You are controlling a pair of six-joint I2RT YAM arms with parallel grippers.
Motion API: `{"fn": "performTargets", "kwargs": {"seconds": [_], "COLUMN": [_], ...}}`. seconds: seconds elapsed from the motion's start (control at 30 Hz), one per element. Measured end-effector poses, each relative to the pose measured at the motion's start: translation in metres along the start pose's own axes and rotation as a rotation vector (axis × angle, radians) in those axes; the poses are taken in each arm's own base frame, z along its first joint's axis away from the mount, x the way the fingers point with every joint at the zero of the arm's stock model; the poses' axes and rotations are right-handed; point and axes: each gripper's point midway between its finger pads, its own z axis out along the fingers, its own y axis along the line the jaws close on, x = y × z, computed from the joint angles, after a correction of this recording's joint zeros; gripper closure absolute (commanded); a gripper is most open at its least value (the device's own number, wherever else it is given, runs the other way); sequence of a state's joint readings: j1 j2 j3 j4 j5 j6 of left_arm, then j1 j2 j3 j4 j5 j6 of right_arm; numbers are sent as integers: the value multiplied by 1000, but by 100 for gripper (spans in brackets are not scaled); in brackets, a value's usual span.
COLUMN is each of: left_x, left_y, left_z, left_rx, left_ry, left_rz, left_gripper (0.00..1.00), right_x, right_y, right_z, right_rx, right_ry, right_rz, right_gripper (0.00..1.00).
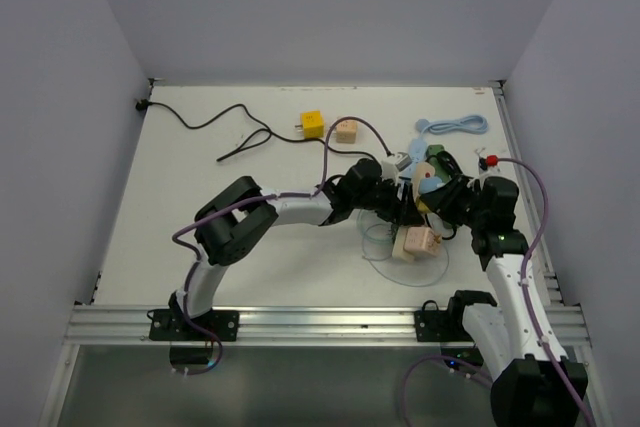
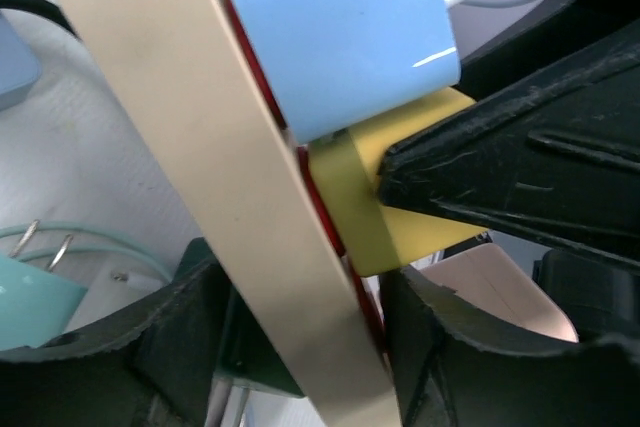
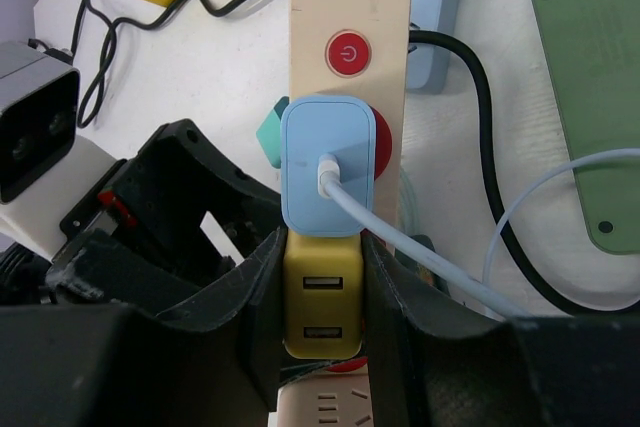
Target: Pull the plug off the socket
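Note:
The plugs sit in a beige power strip (image 3: 350, 7) with a red button, not in the green one. A light blue plug (image 3: 325, 162) with a pale cable sits on it, and a yellow USB plug (image 3: 320, 307) right below. My right gripper (image 3: 322, 247) is shut on the yellow plug, one finger on each side. In the left wrist view the beige strip (image 2: 200, 127) runs edge-on between the jaws of my left gripper (image 2: 305, 337), which straddle it closely with a slight gap on one side. From above, both grippers (image 1: 420, 205) meet right of centre.
A green power strip (image 3: 590, 67) lies upside down to the right, a light blue strip (image 3: 430, 17) behind the beige one. At the back lie a yellow cube (image 1: 312, 124), a beige cube (image 1: 345, 131), a black cable (image 1: 215, 122) and a coiled blue cable (image 1: 455, 125).

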State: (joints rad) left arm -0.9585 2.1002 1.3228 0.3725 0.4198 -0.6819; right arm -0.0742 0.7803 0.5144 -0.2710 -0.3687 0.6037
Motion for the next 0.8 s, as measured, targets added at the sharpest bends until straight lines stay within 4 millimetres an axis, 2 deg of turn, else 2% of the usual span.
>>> {"fn": "performTargets", "kwargs": {"seconds": [0.07, 0.1, 0.2, 0.27, 0.43, 0.47, 0.8], "left_x": [1, 1, 1, 0, 0, 0, -1], "left_y": [-1, -4, -7, -7, -6, -6, -5], "left_z": [1, 1, 2, 1, 1, 1, 3], "left_rx": [6, 14, 19, 20, 13, 9, -57], "left_ry": [3, 4, 2, 1, -1, 0, 26], "left_rz": [-11, -12, -42, -43, -44, -43, 2], "left_gripper": [45, 53, 66, 72, 97, 100, 100], "right_x": [0, 0, -1, -2, -1, -1, -4], "right_y": [0, 0, 1, 1, 0, 1, 1], "right_z": [-1, -1, -2, -2, -2, -2, -8], "right_rx": [-2, -3, -4, -6, -7, -10, 52], "right_ry": [-3, -4, -9, -14, -11, -9, 17], "right_rz": [-2, -2, -3, -6, -26, -32, -98], "right_gripper": [100, 100, 100, 100, 100, 100, 100]}}
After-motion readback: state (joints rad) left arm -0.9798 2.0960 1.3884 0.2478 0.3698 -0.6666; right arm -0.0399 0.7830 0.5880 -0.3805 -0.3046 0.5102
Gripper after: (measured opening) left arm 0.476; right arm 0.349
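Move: The cream power strip, held up at a slant by the right hand's grip on the yellow plug, already passes between the left fingers; its middle is about 3 cm above that hand, 2 cm ahead and 1 cm right. The yellow plug sits 4 cm above the left hand and 2 cm right, level forward, with the blue charger 3 cm above the plug and 3 cm farther out. From the right hand the strip's middle is some 3 cm ahead, 1 cm left, level in height. The cream strip gets clamped just below the yellow plug as the left fingers close on its front and back, from fairly wide until they stop on its thickness, that hand shifting barely half a centimetre. The right hand keeps its pinch on the yellow plug, easing up by 0.5 to 1 cm and rolling its left side down some 5 degrees late on. ##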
